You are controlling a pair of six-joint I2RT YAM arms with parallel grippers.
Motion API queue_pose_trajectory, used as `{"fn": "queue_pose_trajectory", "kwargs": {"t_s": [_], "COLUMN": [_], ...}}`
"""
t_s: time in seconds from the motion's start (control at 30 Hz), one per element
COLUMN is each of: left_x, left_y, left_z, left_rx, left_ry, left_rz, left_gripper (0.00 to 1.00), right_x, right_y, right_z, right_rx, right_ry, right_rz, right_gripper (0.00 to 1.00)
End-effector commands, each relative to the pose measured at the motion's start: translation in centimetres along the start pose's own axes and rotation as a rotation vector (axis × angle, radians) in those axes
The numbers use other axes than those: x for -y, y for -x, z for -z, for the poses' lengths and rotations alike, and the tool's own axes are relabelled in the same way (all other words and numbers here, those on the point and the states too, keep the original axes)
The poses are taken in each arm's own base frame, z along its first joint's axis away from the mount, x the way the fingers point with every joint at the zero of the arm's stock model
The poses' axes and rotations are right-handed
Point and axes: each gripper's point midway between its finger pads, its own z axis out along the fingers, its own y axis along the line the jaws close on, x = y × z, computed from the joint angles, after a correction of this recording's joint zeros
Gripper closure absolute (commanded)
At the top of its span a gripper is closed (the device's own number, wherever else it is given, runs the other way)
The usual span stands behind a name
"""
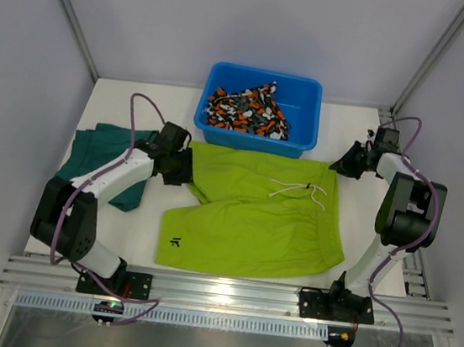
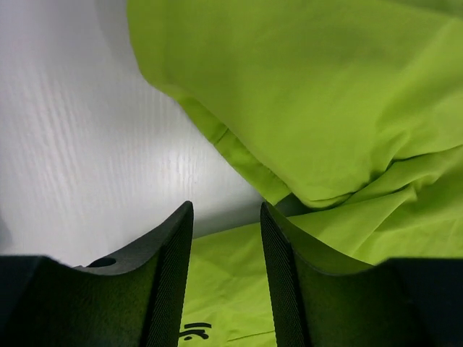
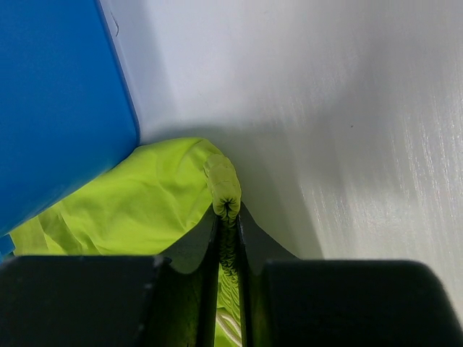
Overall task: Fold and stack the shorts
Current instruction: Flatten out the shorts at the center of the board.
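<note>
The lime yellow-green shorts (image 1: 252, 218) lie spread in the middle of the table, white drawstring on top. In the left wrist view they (image 2: 325, 108) are bunched just beyond my fingers. My left gripper (image 1: 188, 171) is at their left leg edge, open (image 2: 226, 217) with nothing between the pads. My right gripper (image 1: 337, 165) is shut on the waistband corner of the lime shorts (image 3: 226, 184), the cloth pinched between its fingers (image 3: 228, 217). The dark teal-green shorts (image 1: 99, 153) lie at the left, partly under my left arm. The camouflage shorts (image 1: 248, 112) sit in the tub.
A blue plastic tub (image 1: 301, 127) stands at the back centre, touching the far edge of the lime shorts; its wall (image 3: 58, 94) is close on the left of my right gripper. Bare white table (image 3: 347, 130) lies to the right.
</note>
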Motion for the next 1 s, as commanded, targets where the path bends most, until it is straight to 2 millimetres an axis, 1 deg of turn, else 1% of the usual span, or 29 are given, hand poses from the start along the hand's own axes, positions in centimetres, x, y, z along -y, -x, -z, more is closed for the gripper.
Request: {"fn": "queue_pose_trajectory", "kwargs": {"t_s": [0.0, 0.07, 0.13, 0.3, 0.4, 0.43, 0.5, 0.53, 0.57, 0.63, 0.67, 0.7, 0.73, 0.8, 0.87, 0.97], "left_x": [1.7, 2.8, 2.9, 3.0, 3.3, 3.0, 2.2, 1.9, 1.2, 0.1, -0.4, -0.9, -2.1, -3.0, -4.1, -5.2], "left_y": [-1.1, -1.1, -1.1, -2.4, -2.6, -2.9, -3.2, -3.8, -3.7, -3.9, -3.8, -3.7, -3.1, -2.4, -1.1, -0.2], "left_z": [-2.2, -2.9, -3.8, -5.9, -6.8, -7.4, -7.8, -8.1, -8.3, -8.3, -8.3, -8.1, -7.6, -6.7, -5.0, -3.1], "left_rx": [-0.027, -0.007, -0.001, -0.038, -0.036, -0.047, -0.064, -0.087, -0.075, -0.070, -0.062, -0.055, -0.039, -0.032, -0.009, 0.020], "left_ry": [-0.100, -0.133, -0.127, -0.100, -0.090, -0.068, -0.008, 0.008, 0.046, 0.103, 0.133, 0.162, 0.230, 0.287, 0.339, 0.377], "left_rz": [0.029, 0.040, 0.049, 0.083, 0.088, 0.093, 0.094, 0.095, 0.098, 0.109, 0.111, 0.113, 0.104, 0.088, 0.080, 0.073], "left_gripper": [0.57, 0.57, 0.57, 0.56, 0.57, 0.58, 0.62, 0.62, 0.63, 0.72, 0.79, 0.88, 1.00, 1.00, 1.00, 1.00], "right_x": [-1.0, -1.1, -1.2, -0.9, -0.6, -0.6, -0.6, -0.6, -0.6, -0.6, -0.7, -0.6, -0.6, -0.5, -0.4, -0.2], "right_y": [2.5, 2.7, 2.7, 2.7, 2.5, 2.5, 2.5, 2.6, 2.7, 2.8, 2.9, 2.8, 2.8, 2.8, 2.9, 2.9], "right_z": [0.6, 0.8, 1.0, 1.2, 1.2, 1.2, 1.0, 1.1, 1.1, 1.1, 1.1, 1.1, 1.0, 0.9, 1.0, 0.9], "right_rx": [0.070, 0.077, 0.079, 0.081, 0.078, 0.078, 0.076, 0.078, 0.081, 0.085, 0.087, 0.085, 0.085, 0.084, 0.084, 0.083], "right_ry": [0.007, 0.007, 0.004, -0.014, -0.025, -0.025, -0.024, -0.024, -0.024, -0.025, -0.023, -0.026, -0.026, -0.031, -0.036, -0.042], "right_rz": [0.034, 0.037, 0.040, 0.054, 0.054, 0.056, 0.052, 0.053, 0.052, 0.051, 0.053, 0.052, 0.052, 0.050, 0.053, 0.051], "right_gripper": [0.86, 0.86, 0.86, 0.86, 0.86, 0.86, 0.86, 0.86, 0.86, 0.86, 0.86, 0.86, 0.86, 0.86, 0.86, 0.86]}}
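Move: The left hand, open and empty, hovers about 8 cm over the board; the near corner of the lime shorts' far-leg hem lies some 4 cm to its right, 1 cm farther out and 8 cm down. The logo on the near leg is roughly 15 cm back, straight behind; the teal shorts lie 25 cm left and 4 cm ahead. From the right hand, which already pinches the waistband's far end, that hem corner is about 44 cm left, 12 cm back. Down about 7 cm and to the right about 4 cm goes the left hand, half open, onto the near corner of the lime shorts' far-leg hem; its fingers shut on it low over the board. It then draws the pinched hem some 4–5 cm left, rolling its left side up and turning a little counter-clockwise. The right hand stays, keeping its pinch on the waistband. ##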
